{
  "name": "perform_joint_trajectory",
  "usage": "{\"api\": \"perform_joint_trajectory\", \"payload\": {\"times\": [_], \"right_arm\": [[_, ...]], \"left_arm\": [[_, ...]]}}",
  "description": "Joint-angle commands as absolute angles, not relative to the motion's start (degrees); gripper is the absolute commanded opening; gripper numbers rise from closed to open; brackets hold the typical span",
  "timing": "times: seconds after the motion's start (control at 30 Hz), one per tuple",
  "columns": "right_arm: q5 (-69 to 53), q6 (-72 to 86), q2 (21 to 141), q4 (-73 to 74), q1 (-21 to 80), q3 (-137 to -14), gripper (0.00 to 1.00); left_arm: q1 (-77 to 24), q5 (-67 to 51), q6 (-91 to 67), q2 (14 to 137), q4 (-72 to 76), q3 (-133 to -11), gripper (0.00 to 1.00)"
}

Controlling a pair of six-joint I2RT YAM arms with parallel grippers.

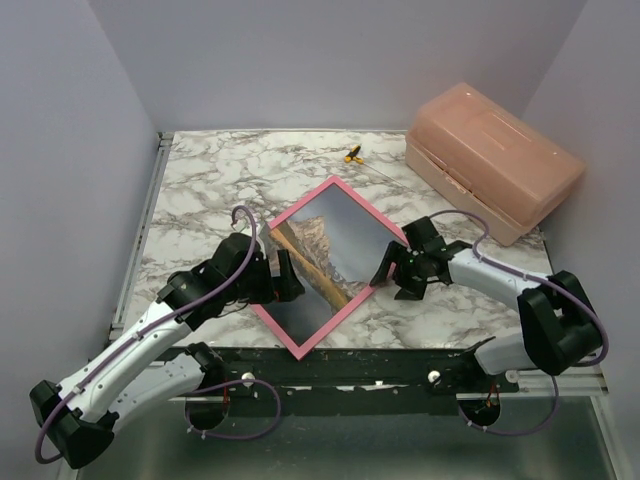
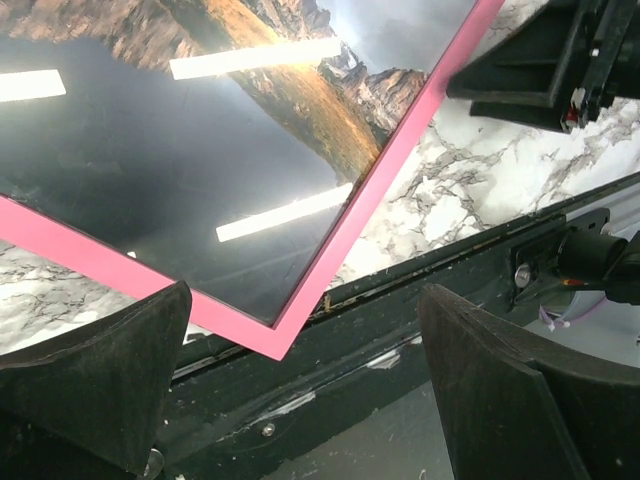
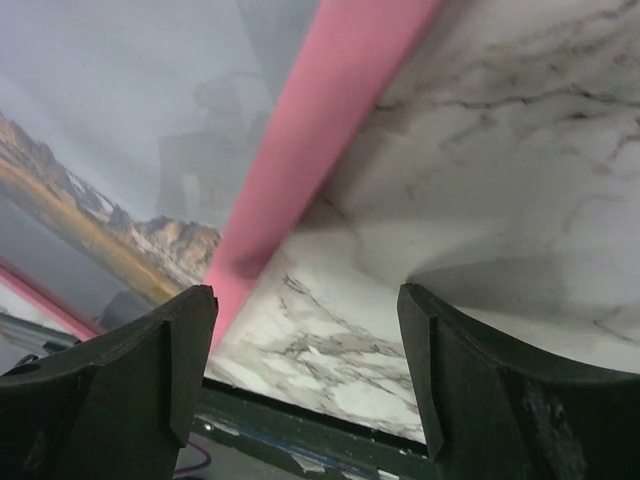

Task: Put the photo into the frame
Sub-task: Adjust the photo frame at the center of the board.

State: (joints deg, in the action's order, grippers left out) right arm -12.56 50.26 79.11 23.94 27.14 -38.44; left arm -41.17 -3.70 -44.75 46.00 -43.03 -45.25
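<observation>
The pink frame point(image 1: 368, 208) lies diamond-wise on the marble table, its near corner reaching over the black front rail. The photo point(image 1: 330, 250), a rocky mountain mirrored in a lake, shows inside it behind glare. My left gripper point(image 1: 283, 275) is at the frame's left edge, open. In the left wrist view the frame point(image 2: 390, 170) and photo point(image 2: 300, 100) lie beyond my left gripper point(image 2: 305, 300), with nothing between the fingers. My right gripper point(image 1: 385, 268) is at the frame's right edge, open. The right wrist view shows the frame's edge point(image 3: 300, 140) and photo point(image 3: 120, 130) just past my right gripper point(image 3: 308, 300).
A salmon plastic box point(image 1: 492, 170) stands at the back right of the table. A small yellow and black object point(image 1: 352, 154) lies near the back edge. The black front rail point(image 1: 400, 360) runs under the frame's near corner. Grey walls close in the left, back and right.
</observation>
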Motion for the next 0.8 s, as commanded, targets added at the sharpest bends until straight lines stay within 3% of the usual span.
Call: {"api": "perform_joint_trajectory", "payload": {"times": [0.0,0.2,0.3,0.37,0.57,0.7,0.77], "right_arm": [[-6.6,52.1,83.3,25.3,29.4,-43.4,0.78],[-2.3,51.7,91.3,27.2,32.5,-47.8,0.7],[-0.3,50.0,94.5,30.3,32.9,-50.4,0.46],[2.3,49.0,95.0,31.4,33.0,-50.9,0.37],[10.5,43.5,94.5,34.7,33.0,-54.1,0.15],[16.7,38.7,97.3,36.7,32.9,-58.8,0.09],[18.4,34.3,99.6,36.4,32.9,-61.8,0.01]], "left_arm": [[-40.4,-4.4,-43.7,44.3,-44.4,-43.7,0.98],[-39.9,-3.9,-43.3,43.9,-45.3,-43.3,0.98],[-39.5,-3.4,-42.7,43.7,-46.1,-43.5,0.98],[-39.0,-2.8,-42.2,43.6,-46.8,-43.7,0.98],[-36.0,-2.7,-40.4,43.1,-47.4,-43.4,0.98],[-33.1,-3.4,-39.0,44.3,-46.6,-42.5,0.98],[-31.4,-3.6,-38.5,45.5,-46.0,-41.5,0.98]]}}
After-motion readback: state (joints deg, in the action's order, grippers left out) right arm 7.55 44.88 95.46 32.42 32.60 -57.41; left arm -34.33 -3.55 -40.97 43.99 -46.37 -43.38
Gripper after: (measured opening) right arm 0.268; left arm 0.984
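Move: The pink photo frame lies askew on the board; the stretch of its lower-right rail to be gripped is about 4 cm to the right hand's left, level fore-and-aft and some 2 cm below. From that hand the frame's right corner is about 11 cm ahead and 6 cm right, its middle some 5 cm ahead and 19 cm left. From the left hand that rail stretch is roughly 20 cm right, 4 cm ahead and 15 cm below. Right hand eases forward-left, pinches the rail and pulls forward-right, about 6 cm forward overall; left hand drifts left. ##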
